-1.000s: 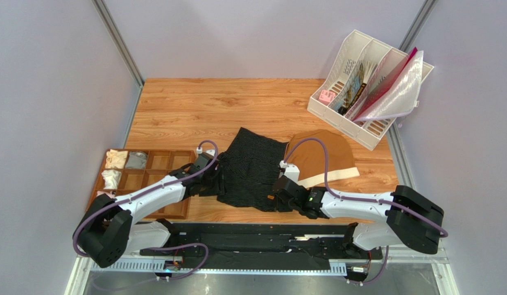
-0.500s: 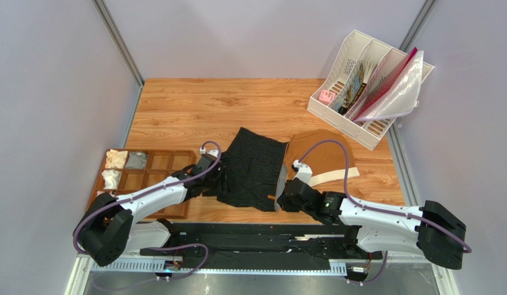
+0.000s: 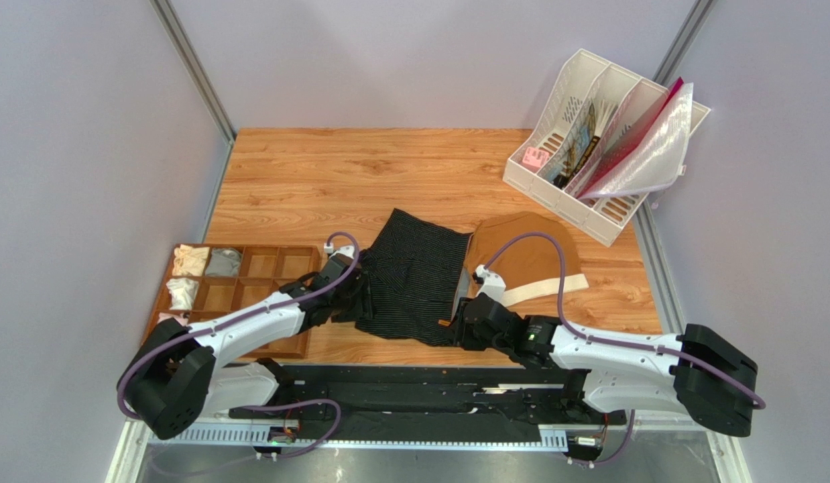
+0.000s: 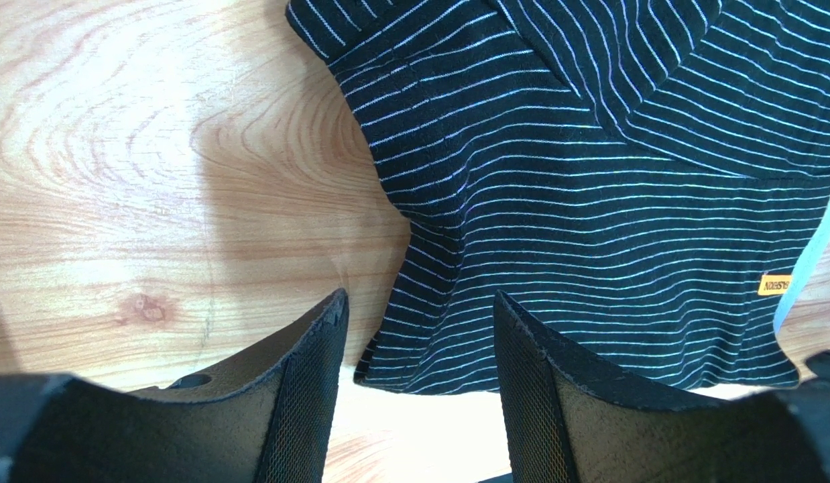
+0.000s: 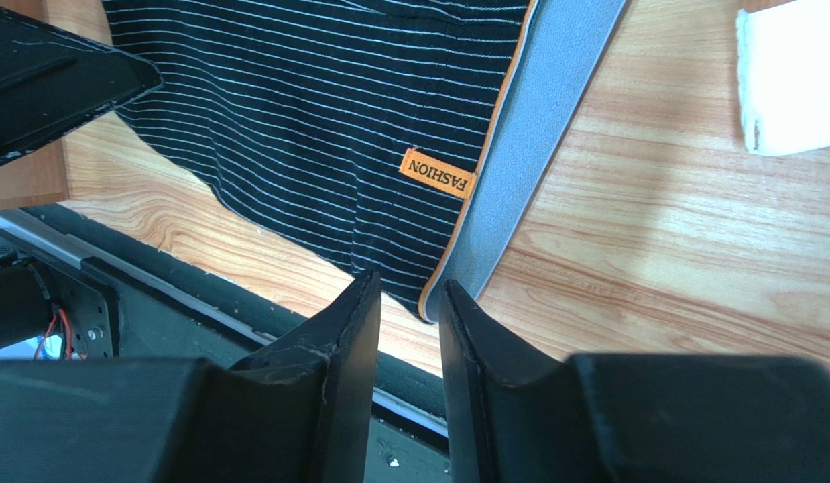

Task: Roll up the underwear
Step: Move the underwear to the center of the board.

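The underwear point(image 3: 414, 277) lies flat on the wooden table, black with fine pale stripes. Its grey waistband point(image 5: 550, 111) runs along the right side, next to an orange label. My left gripper point(image 3: 357, 294) hovers at the fabric's left edge. Its jaws are open and empty, with the near left corner of the underwear point(image 4: 610, 171) just ahead of the left gripper point(image 4: 417, 302). My right gripper point(image 3: 467, 320) sits at the near right corner. The jaws of the right gripper point(image 5: 409, 282) are parted by a narrow gap with nothing in it, and the waistband's corner lies just beyond the tips.
Brown briefs point(image 3: 530, 252) with a cream waistband point(image 5: 792, 81) lie right of the underwear, touching it. A wooden compartment tray point(image 3: 263, 264) with rolled cloths point(image 3: 192, 260) sits on the left. A white file rack point(image 3: 590, 131) stands at the back right. The black rail point(image 3: 419, 387) runs along the near edge.
My right gripper, shut on the near right corner, parted its jaws. The left arm stayed put.
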Controlling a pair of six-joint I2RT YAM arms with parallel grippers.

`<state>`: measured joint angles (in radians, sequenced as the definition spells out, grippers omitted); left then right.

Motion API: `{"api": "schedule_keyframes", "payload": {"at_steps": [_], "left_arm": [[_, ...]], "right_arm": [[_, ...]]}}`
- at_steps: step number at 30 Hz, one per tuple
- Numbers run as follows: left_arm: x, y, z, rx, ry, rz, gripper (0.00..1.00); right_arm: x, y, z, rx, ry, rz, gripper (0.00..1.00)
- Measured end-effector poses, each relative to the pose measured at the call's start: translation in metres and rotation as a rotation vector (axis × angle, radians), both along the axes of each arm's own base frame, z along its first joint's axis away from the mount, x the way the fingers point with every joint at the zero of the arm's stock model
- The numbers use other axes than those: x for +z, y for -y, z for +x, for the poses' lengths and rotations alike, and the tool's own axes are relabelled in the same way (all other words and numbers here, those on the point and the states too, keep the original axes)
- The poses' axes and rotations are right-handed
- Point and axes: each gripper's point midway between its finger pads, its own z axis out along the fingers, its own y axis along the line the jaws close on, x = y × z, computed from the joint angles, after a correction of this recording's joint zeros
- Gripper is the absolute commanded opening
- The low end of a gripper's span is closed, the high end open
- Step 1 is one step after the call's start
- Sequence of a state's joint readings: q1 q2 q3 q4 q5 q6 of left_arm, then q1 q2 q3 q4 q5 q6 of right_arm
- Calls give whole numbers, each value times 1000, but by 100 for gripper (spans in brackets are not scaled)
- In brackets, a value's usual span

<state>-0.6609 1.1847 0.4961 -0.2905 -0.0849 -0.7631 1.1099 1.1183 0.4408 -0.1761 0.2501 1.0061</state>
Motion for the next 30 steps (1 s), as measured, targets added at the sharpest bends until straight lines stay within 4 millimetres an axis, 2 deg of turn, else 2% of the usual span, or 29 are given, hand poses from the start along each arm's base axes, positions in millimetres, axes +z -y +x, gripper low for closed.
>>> {"api": "schedule_keyframes", "payload": {"at_steps": [10, 21, 22, 23, 25, 30], "left_arm": [[0, -2, -4, 13, 3, -16, 61], [-1, 0, -4, 12, 6, -13, 58], [-1, 1, -4, 8, 9, -14, 58], [-1, 2, -4, 6, 10, -16, 58], [0, 3, -4, 2, 12, -17, 58], [0, 3, -4, 4, 12, -18, 58]], "right_arm": [[-21, -4, -5, 20, -49, -38, 33], [-18, -14, -6, 42, -57, 1, 32], [-19, -15, -7, 43, -63, 0, 30], [-21, -15, -8, 44, -68, -4, 14], [-24, -15, -9, 41, -82, -9, 0], [-23, -15, -10, 39, -80, -8, 0]]}}
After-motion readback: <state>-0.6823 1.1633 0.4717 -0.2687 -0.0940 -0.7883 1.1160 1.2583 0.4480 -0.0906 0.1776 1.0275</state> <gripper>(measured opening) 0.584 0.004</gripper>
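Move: From the right hand, the waistband's near corner of the black underwear lies about 1 cm back, 2 cm to the left and 3 cm below. The orange tag is some 3 cm ahead, 3 cm left and 3 cm below it; the middle of the brown cloth sits roughly 15 cm ahead and 12 cm to the right, 4 cm lower. From the left hand, that same waistband corner is around 7 cm back, 17 cm to the right and 2 cm down. The right fingertips pinch the waistband's near corner, just on the near side of the orange tag. To get there the hand, already partly open, sinks about 2 cm onto the cloth, edging about 1.5 cm left and slightly back while tipping some 5 degrees farther down, then its fingers shut fully at the end. ##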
